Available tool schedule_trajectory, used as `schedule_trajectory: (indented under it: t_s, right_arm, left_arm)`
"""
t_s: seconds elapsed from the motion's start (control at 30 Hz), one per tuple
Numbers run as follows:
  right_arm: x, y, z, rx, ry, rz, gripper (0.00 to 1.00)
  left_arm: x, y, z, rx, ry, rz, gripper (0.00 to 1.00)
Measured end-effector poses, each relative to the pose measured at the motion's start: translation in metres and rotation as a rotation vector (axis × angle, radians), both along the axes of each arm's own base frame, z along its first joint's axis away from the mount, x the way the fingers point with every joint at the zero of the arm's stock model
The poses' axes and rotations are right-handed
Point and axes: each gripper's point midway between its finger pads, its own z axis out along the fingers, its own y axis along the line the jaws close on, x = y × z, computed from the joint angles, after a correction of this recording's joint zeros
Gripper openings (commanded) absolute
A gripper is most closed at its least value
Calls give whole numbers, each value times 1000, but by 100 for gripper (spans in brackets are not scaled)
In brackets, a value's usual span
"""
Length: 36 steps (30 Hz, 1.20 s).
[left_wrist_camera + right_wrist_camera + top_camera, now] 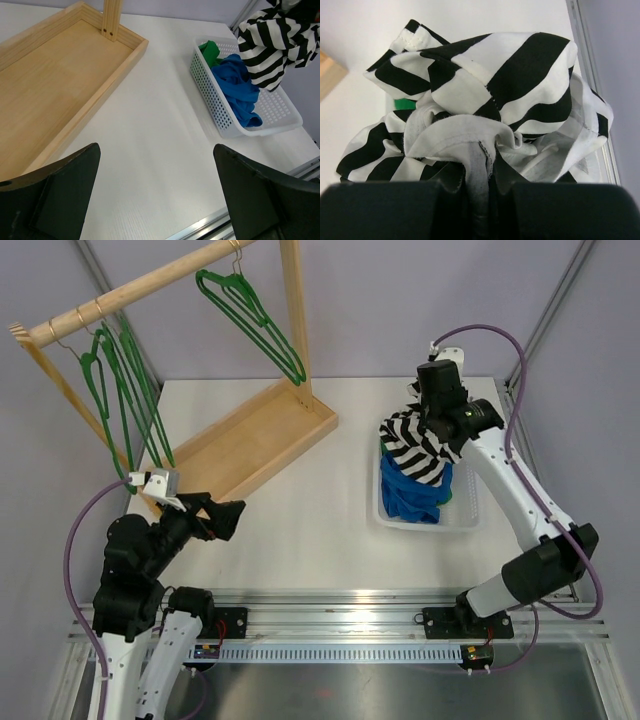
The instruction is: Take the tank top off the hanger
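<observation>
The black-and-white striped tank top (418,445) hangs bunched from my right gripper (437,426) above the white basket (468,512). In the right wrist view the fabric (485,100) is pinched between the shut fingers of my right gripper (479,200). It also shows in the left wrist view (272,42), hanging over the basket (212,95). Green hangers (250,310) hang bare on the wooden rail (130,290). My left gripper (228,517) is open and empty, high over the table by the rack's base; its fingers (60,190) are wide apart.
The basket holds a blue garment (410,495) and a green one (210,51). The wooden rack's tray base (250,445) lies at the left middle, with its post (296,320) rising at the far corner. More green hangers (120,390) hang at the rail's left end.
</observation>
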Motion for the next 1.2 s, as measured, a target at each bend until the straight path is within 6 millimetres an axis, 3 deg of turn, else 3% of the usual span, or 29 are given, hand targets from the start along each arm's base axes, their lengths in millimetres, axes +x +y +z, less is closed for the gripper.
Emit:
schedule_trajectory:
  t_s: [0.1,0.2,0.37,0.43,0.47,0.57,0.6,0.7,0.73,0.77,0.8,1.03,1.2]
  right_arm:
    - [14,-4,-41,-22,73,-23,0]
    - [23,-1,-106,-14,199,-25,0]
    - [17,-5,-216,50,450,-48,2]
    - [18,-7,-232,77,480,-62,5]
    - [19,-6,-235,96,483,-61,13]
    - [20,-5,-233,129,479,-62,31]
    - [20,-5,-232,135,476,-65,44]
    - [19,-5,-224,140,468,-69,56]
    - [17,-6,-218,141,465,-70,67]
    - [15,-6,-211,145,460,-72,87]
    - [14,-7,-204,144,456,-70,99]
    - [-4,-13,-115,165,323,-40,99]
    - [-41,-16,-42,214,170,9,99]
  left_arm:
    - [1,0,-4,2,9,3,99]
    - [2,1,-5,5,9,9,99]
    - [3,7,-8,12,30,51,99]
    - [3,15,-9,19,59,100,99]
    - [3,20,-7,24,72,130,99]
    - [4,38,4,49,103,233,99]
    - [4,44,6,60,114,267,99]
    - [6,59,5,94,155,348,99]
    - [6,63,1,106,173,370,99]
    - [5,66,-5,120,195,387,99]
    - [4,69,-9,129,213,399,99]
    - [2,80,-28,187,307,451,99]
    - [1,85,-26,219,338,469,99]
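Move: The white basket, where the striped tank top in my right hand is to go, sits some 25 cm below that hand, its middle about 4 cm back and 1 cm right. In it the blue tank top lies about 6 cm back and 2 cm left of the hand, the green one about 5 cm ahead and 5 cm left. From my left hand the basket is about 18 cm ahead, 43 cm right and 25 cm down. Still pinching the striped tank top, I lower my right hand about 23 cm into the basket, the fingers tipping nearly 30 degrees further down, then spread them wide to let the cloth go and rise, easing back a little. Meanwhile my empty left hand swings roughly 8 cm left, turning counter-clockwise and tipping down, fingers open. ##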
